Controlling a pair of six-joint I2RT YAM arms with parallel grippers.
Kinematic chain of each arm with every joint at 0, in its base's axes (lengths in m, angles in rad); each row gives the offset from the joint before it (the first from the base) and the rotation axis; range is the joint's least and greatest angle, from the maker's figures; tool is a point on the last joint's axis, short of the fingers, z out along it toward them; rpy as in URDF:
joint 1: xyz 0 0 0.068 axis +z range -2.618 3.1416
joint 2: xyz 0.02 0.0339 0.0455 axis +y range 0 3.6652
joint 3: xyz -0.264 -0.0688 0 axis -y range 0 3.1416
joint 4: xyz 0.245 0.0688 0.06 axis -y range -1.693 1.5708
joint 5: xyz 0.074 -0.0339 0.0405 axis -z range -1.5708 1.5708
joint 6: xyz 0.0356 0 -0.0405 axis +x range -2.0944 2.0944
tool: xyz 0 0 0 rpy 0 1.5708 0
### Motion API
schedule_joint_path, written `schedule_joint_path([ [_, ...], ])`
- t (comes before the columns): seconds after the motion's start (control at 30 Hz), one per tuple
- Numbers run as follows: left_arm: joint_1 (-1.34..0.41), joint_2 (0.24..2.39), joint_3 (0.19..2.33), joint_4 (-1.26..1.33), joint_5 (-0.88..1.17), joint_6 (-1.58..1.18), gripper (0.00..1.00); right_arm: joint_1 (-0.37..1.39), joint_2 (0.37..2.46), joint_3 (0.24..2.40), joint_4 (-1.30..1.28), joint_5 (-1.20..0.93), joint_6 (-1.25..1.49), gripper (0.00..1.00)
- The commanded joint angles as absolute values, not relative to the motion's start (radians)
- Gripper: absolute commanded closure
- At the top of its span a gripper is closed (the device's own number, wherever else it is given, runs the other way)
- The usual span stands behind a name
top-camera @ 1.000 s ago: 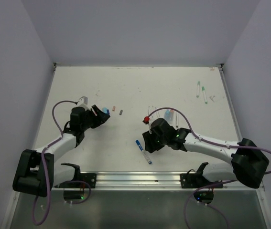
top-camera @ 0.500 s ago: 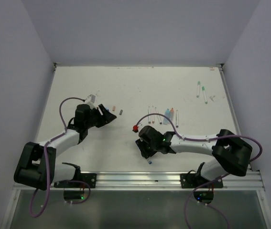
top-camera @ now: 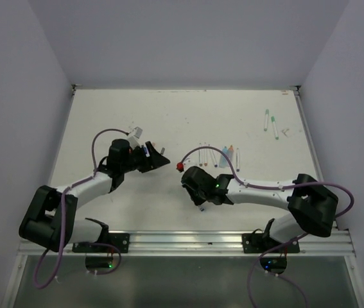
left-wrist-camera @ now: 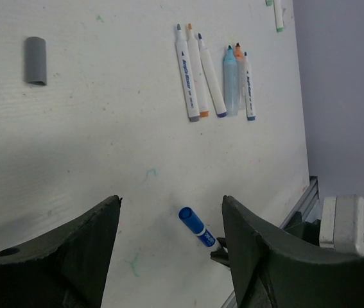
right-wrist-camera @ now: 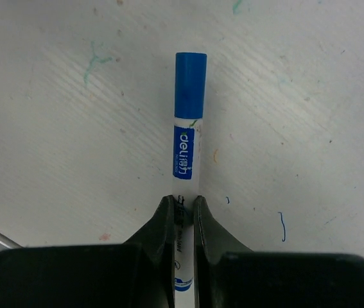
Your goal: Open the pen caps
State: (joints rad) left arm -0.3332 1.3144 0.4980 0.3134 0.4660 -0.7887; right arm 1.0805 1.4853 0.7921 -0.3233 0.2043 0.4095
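Note:
A white pen with a blue cap [right-wrist-camera: 190, 83] lies on the table, and my right gripper [right-wrist-camera: 183, 205] is shut on its barrel below the blue label. From above, the right gripper [top-camera: 199, 200] covers most of that pen. My left gripper [left-wrist-camera: 171, 200] hangs open over the table with nothing between its fingers; the same blue-capped pen [left-wrist-camera: 194, 228] shows beyond the gap, apart from both fingers. In the top view the left gripper [top-camera: 159, 159] sits left of the right arm's wrist. A loose grey cap [left-wrist-camera: 35, 59] lies on the table.
Several uncapped pens [left-wrist-camera: 214, 74] and a light blue marker lie in a row mid-table; the row of pens [top-camera: 220, 156] is behind the right arm. Two green pens [top-camera: 270, 122] rest at the far right. A metal rail [top-camera: 188, 240] runs along the near edge.
The right gripper has moved left over the blue-capped pen and shut on its barrel. The left arm has swung right toward the middle, its jaws a little wider.

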Motion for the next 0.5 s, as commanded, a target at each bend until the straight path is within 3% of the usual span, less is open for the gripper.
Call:
schedule_joint_path([
  [0.0, -0.371, 1.334, 0.535, 0.354, 0.511, -0.842, 0.31, 1.080, 1.448, 0.862, -0.325, 0.262, 0.403, 1.00],
  [0.23, -0.413, 1.396, 0.540, 0.360, 0.494, -0.903, 0.32, 1.080, 1.434, 0.894, -0.302, 0.252, 0.391, 1.00],
  [0.47, -0.483, 1.489, 0.543, 0.474, 0.514, -0.980, 0.38, 1.078, 1.422, 0.908, -0.288, 0.262, 0.379, 1.00],
])
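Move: The blue cap, on the pen the right hand holds, lies about 6 cm back, 8 cm to the right and 6 cm below the left hand. On the table some 9 cm below that hand, the loose gray cap is about 10 cm ahead and 2 cm left, the nearest white pen 10 cm ahead and 13 cm right. For the right hand, the blue cap is 5 cm ahead, 3 cm left and slightly above; the left finger gap it heads for is about 11 cm ahead, 11 left and 7 up. Pinched still by the barrel in the right fingers, the pen is carried up about 3.5 cm and a little left and forward, cap end leading, towards the left hand. The left hand, fingers staying open, comes to meet it, about 4 cm right while sinking and drawing back, its fingertips tipping some 10 degrees further down; one finger ends very close to the cap end, though contact can't be made out. ##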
